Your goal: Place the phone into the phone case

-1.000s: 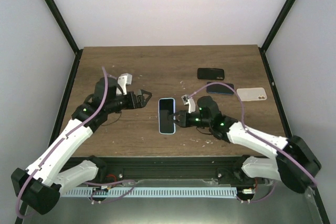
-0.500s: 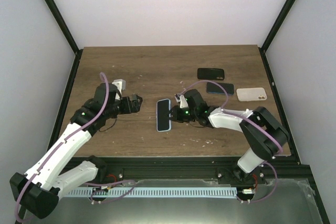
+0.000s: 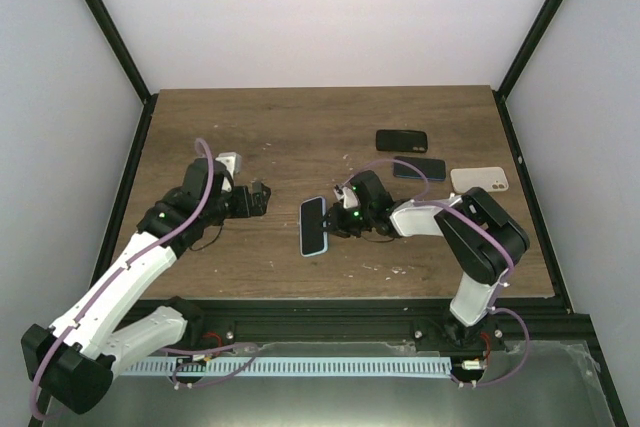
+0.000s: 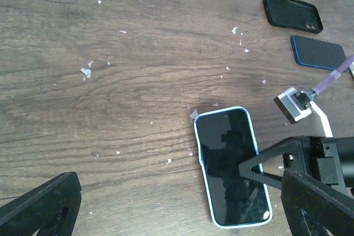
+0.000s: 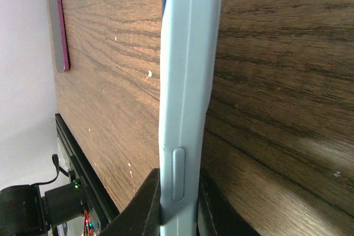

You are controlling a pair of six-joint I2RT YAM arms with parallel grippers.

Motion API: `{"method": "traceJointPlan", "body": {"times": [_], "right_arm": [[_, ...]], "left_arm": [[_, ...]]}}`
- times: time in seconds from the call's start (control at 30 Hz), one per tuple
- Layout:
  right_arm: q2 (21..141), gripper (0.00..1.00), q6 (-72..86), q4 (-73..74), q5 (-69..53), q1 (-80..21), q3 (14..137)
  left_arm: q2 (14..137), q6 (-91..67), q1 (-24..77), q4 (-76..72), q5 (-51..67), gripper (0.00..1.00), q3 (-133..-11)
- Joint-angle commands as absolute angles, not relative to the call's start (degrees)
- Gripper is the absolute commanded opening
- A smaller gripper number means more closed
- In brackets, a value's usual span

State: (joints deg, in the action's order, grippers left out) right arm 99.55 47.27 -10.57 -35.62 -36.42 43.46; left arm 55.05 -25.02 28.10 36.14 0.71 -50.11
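The phone (image 3: 313, 226) has a black screen and sits inside a light blue phone case (image 4: 206, 161) that rims it all round. It lies near the middle of the table, slightly askew. My right gripper (image 3: 334, 224) is shut on the cased phone's right long edge. In the right wrist view its fingertips (image 5: 150, 192) pinch the case's side (image 5: 188, 81) just by a side button. My left gripper (image 3: 262, 197) hovers to the left of the phone, open and empty. Its fingers (image 4: 41, 205) stand wide apart at the bottom corners of the left wrist view.
A black case (image 3: 401, 139), a dark blue phone (image 3: 419, 168) and a pale beige case (image 3: 479, 179) lie at the back right. A slim dark-red slab (image 5: 58, 26) lies on the wood in the right wrist view. White crumbs dot the table (image 3: 300, 127).
The right arm has folded in towards the centre, and the cased phone has shifted slightly left and turned a little in its grip. The left gripper has drawn back to the left.
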Motion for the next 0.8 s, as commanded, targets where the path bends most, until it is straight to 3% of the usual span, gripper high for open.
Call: {"method": "traceJointPlan", "body": {"times": [0.0,0.13,0.47,0.67,0.77], "right_arm": [[100.72,0.11,47.04,-12.84,-35.27,-35.51,45.68],[100.19,0.19,47.47,-11.27,-33.85,-35.46,45.37],[95.48,0.54,45.89,-0.63,-26.16,-34.36,47.28],[90.56,0.55,42.83,7.09,-17.65,-28.7,47.77],[89.15,0.5,40.63,12.59,-13.04,-24.42,49.9]], "left_arm": [[55.3,-23.56,27.86,37.67,0.3,1.0,-51.59],[54.38,-23.64,27.82,37.89,0.43,1.0,-51.47],[53.52,-20.85,27.86,40.43,-1.79,1.0,-53.06],[51.62,-19.33,27.81,39.75,-2.12,1.0,-52.14],[50.93,-18.71,27.82,39.13,-1.85,1.0,-51.26]]}}
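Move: At the right hand, the phone in its light-blue case is held by its right long edge, tipped, its middle about 3 cm left, 1 cm ahead and 1 cm below; the tabletop is a few centimetres down. The dark phone lies roughly 18 cm ahead and 27 cm right, the black case 27 cm ahead and 23 cm right, both some 3 cm lower. For the left hand, the cased phone is about 12 cm right, level fore and aft, 17 cm below. Easing down about 1 cm with the phone and case still pinched, the right hand opens its fingers to roughly half and lets go of the right long edge. It then backs off to the right and forward, about 7 cm and 5 cm, rising a little at the end while swinging some 15 degrees clockwise, fingers staying open. ##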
